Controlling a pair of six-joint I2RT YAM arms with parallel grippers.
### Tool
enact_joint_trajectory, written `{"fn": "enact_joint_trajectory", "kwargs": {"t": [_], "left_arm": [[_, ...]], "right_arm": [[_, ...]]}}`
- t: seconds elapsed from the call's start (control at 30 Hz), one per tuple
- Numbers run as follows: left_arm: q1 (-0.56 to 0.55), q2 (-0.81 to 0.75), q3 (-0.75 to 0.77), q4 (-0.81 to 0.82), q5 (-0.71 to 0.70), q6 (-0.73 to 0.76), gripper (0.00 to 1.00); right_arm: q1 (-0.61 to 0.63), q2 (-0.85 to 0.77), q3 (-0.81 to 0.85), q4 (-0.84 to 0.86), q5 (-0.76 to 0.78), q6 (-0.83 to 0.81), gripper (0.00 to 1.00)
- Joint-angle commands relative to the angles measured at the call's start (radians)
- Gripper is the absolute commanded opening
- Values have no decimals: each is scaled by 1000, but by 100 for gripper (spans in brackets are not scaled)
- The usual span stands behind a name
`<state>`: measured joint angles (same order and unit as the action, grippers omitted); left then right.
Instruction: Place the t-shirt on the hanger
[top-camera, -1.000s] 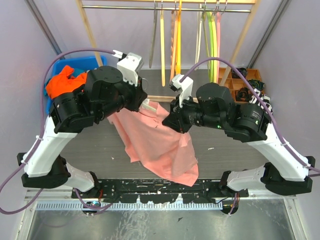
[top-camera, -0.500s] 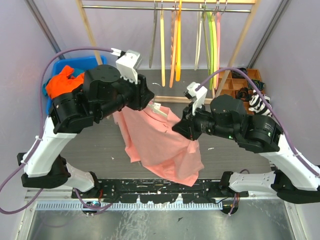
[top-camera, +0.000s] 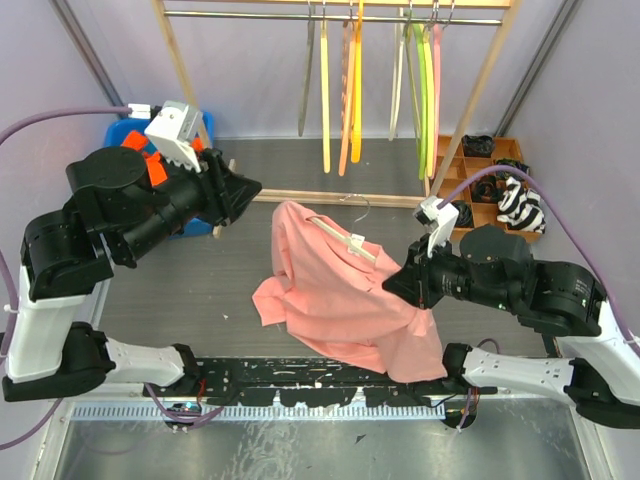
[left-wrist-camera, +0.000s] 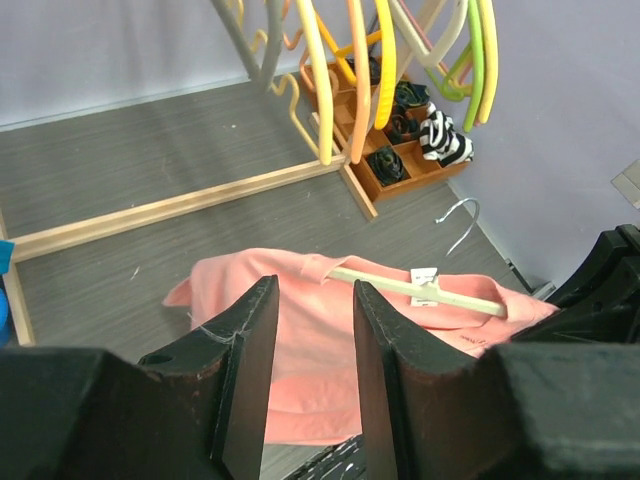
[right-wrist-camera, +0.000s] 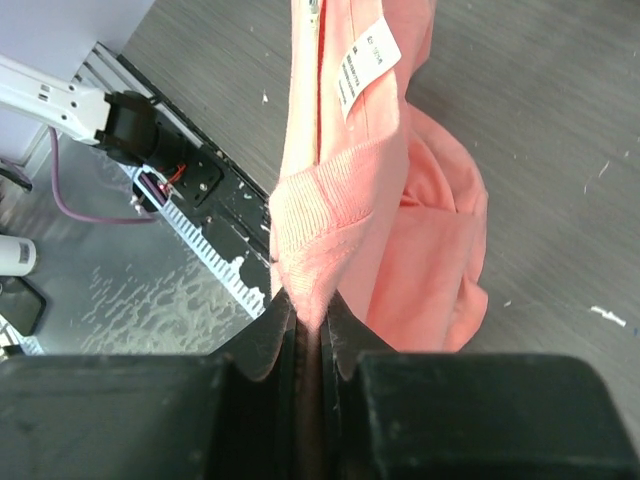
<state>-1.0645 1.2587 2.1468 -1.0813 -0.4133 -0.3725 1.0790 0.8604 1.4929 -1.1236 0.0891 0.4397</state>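
The salmon-pink t-shirt (top-camera: 335, 300) hangs crumpled above the table's near middle. My right gripper (top-camera: 397, 282) is shut on its ribbed collar (right-wrist-camera: 312, 225), and the white label (right-wrist-camera: 366, 64) shows above. The cream hanger (top-camera: 338, 234) lies across the neck opening. One end is tucked under the shirt's left shoulder, and the wire hook (top-camera: 357, 205) points toward the rack. My left gripper (top-camera: 252, 189) is open and empty, drawn back to the left and clear of the cloth. In the left wrist view the hanger's bar (left-wrist-camera: 420, 292) and the t-shirt (left-wrist-camera: 310, 340) lie beyond my left gripper (left-wrist-camera: 313, 300).
A wooden rack (top-camera: 330, 15) at the back carries yellow, orange, green and pink hangers (top-camera: 355, 90). Its base beam (top-camera: 330, 197) runs along the floor behind the shirt. A blue bin (top-camera: 125, 135) with an orange garment stands back left. A compartment box (top-camera: 490, 185) of socks stands at the right.
My left gripper opened, let go of the hanger and swung back left. My right gripper carried the collar right and nearer, stretching the shirt so the hanger now shows.
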Motion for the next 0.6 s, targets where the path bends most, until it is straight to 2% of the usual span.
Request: {"fn": "enact_joint_trajectory", "kwargs": {"t": [0.0,0.33,0.57], "left_arm": [[1,-39,-58,11,-28,-24,43],[1,-101,-156,-20,-46,-54,45],[1,-120,-208,-36,-54,-73,46]], "right_arm": [[6,-50,-41,20,32,93,1],[6,-122,-168,-11,119,234,1],[6,-149,-215,-70,325,356,1]]}}
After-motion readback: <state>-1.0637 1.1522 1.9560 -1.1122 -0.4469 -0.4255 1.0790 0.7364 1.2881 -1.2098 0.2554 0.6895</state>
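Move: The pinched end of the t-shirt and hanger is already in the right fingers. The open table they go down to lies nearly beneath, roughly 30 cm below and 3 cm right. The hook stands about 14 cm ahead of them, 6 cm left and slightly lower; the shirt's free shoulder some 13 cm ahead, 17 cm left and 7 cm lower. From the left hand that shoulder is about 5 cm ahead, 3 cm right and 22 cm below. Still pinching shirt and hanger end together, the right hand lowers them about 6.5 cm towards the table, also drifting some 4 cm right. Its wrist turns roughly 15 degrees clockwise, mostly late on, swinging the fingers more forward and a little steeper. The empty left hand sinks about 4.5 cm and eases 2 cm left, fingers kept half open, touching nothing. ##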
